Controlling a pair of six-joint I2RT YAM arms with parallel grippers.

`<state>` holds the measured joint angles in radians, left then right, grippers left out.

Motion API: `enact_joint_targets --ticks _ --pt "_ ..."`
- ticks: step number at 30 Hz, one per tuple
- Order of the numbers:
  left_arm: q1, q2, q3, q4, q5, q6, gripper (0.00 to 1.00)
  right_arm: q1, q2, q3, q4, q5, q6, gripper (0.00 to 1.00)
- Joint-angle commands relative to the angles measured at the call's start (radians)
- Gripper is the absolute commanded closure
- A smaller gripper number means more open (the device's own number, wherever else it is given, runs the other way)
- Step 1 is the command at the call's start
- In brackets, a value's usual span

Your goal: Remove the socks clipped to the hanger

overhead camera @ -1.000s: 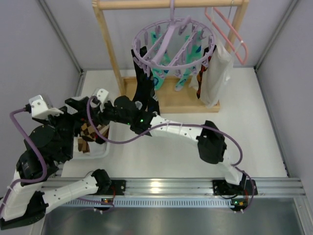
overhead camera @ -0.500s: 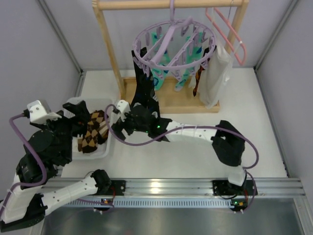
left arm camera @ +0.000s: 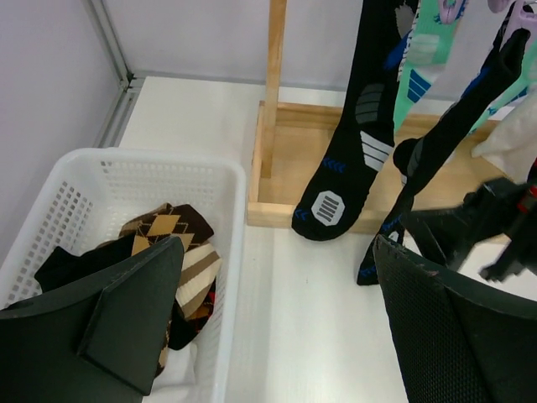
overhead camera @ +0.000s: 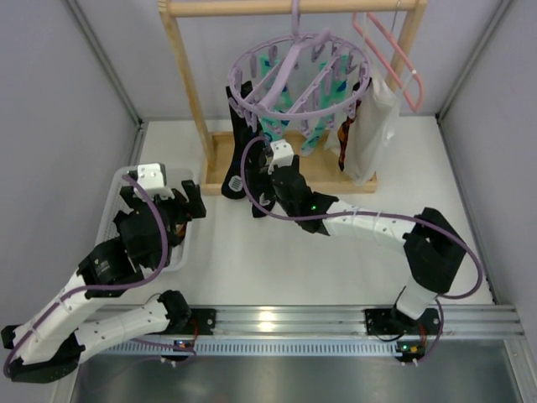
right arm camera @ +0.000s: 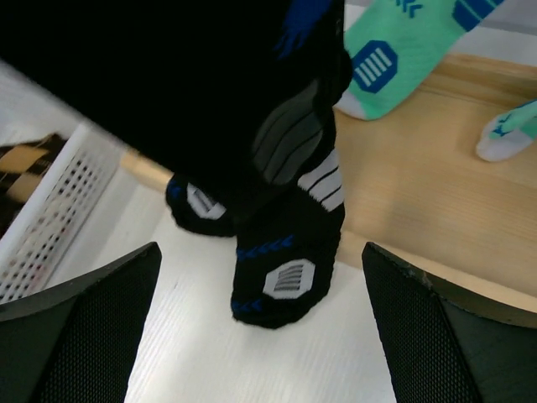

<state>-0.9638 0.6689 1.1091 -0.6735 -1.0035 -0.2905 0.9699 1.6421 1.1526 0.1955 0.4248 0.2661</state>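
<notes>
The lavender ring hanger (overhead camera: 298, 80) hangs from the wooden rack. Clipped to it are black socks (overhead camera: 239, 143), teal-green socks (overhead camera: 277, 126) and a brown-orange sock (overhead camera: 346, 130). My right gripper (overhead camera: 258, 189) is open and empty just in front of the black socks' toes (right arm camera: 289, 243), which lie between its wide jaws (right arm camera: 260, 327) without touching them. My left gripper (overhead camera: 180, 201) is also open and empty, raised over the basket, facing the rack (left arm camera: 277, 336). Argyle socks (left arm camera: 168, 235) lie in the white basket (left arm camera: 226, 193).
The wooden rack's base (right arm camera: 419, 193) sits right behind the black socks. A white cloth bag (overhead camera: 373, 126) and a pink coat hanger (overhead camera: 394, 59) hang at the rack's right end. My left arm covers most of the basket (overhead camera: 113, 189). Grey walls close both sides.
My right gripper opened, left the argyle sock in the basket and swung right and back to the black socks. My left arm shifted right and down over the basket.
</notes>
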Motion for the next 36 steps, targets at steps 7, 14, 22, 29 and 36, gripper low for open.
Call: enact_joint_targets --ticks 7,14,22,29,36 --pt "-0.001 0.021 -0.038 0.037 0.037 0.002 0.02 -0.056 0.246 0.263 0.062 0.206 0.093 0.05" --pt "0.003 0.038 -0.032 0.035 0.049 -0.001 0.02 -0.045 0.326 0.26 0.11 0.348 0.099 0.29" --pt "0.004 0.012 -0.029 0.037 0.045 -0.021 0.02 -0.042 0.357 0.234 0.202 0.371 -0.002 0.56" --pt "0.004 0.04 -0.008 0.034 0.054 -0.038 0.02 -0.043 0.256 0.116 0.31 0.339 -0.028 0.94" --pt "0.004 0.093 0.133 0.037 0.19 -0.176 0.02 -0.004 0.061 -0.091 0.348 0.183 -0.067 0.96"
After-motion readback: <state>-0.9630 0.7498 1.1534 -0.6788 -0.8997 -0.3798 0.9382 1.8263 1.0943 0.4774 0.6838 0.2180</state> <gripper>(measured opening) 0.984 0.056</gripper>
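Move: The right black sock hangs about 8 cm ahead of the right hand, in line with it, its middle some 7 cm lower. The left black sock hangs about 8 cm to the left and 10 cm ahead of that hand, a little lower. The nearer teal sock is some 17 cm ahead and 4 cm to its right. From the left hand the right black sock lies roughly 18 cm ahead, 30 cm to the right and 12 cm below. Send the open right gripper forward about 8 cm and down some 4 cm to the leg of the right black sock, swinging the fingers some 20 degrees clockwise. Shut them so they pinch the cloth, then pull it back towards the robot and slightly right, about 4 cm. Ease the left gripper, still open and empty, a few centimetres right. ##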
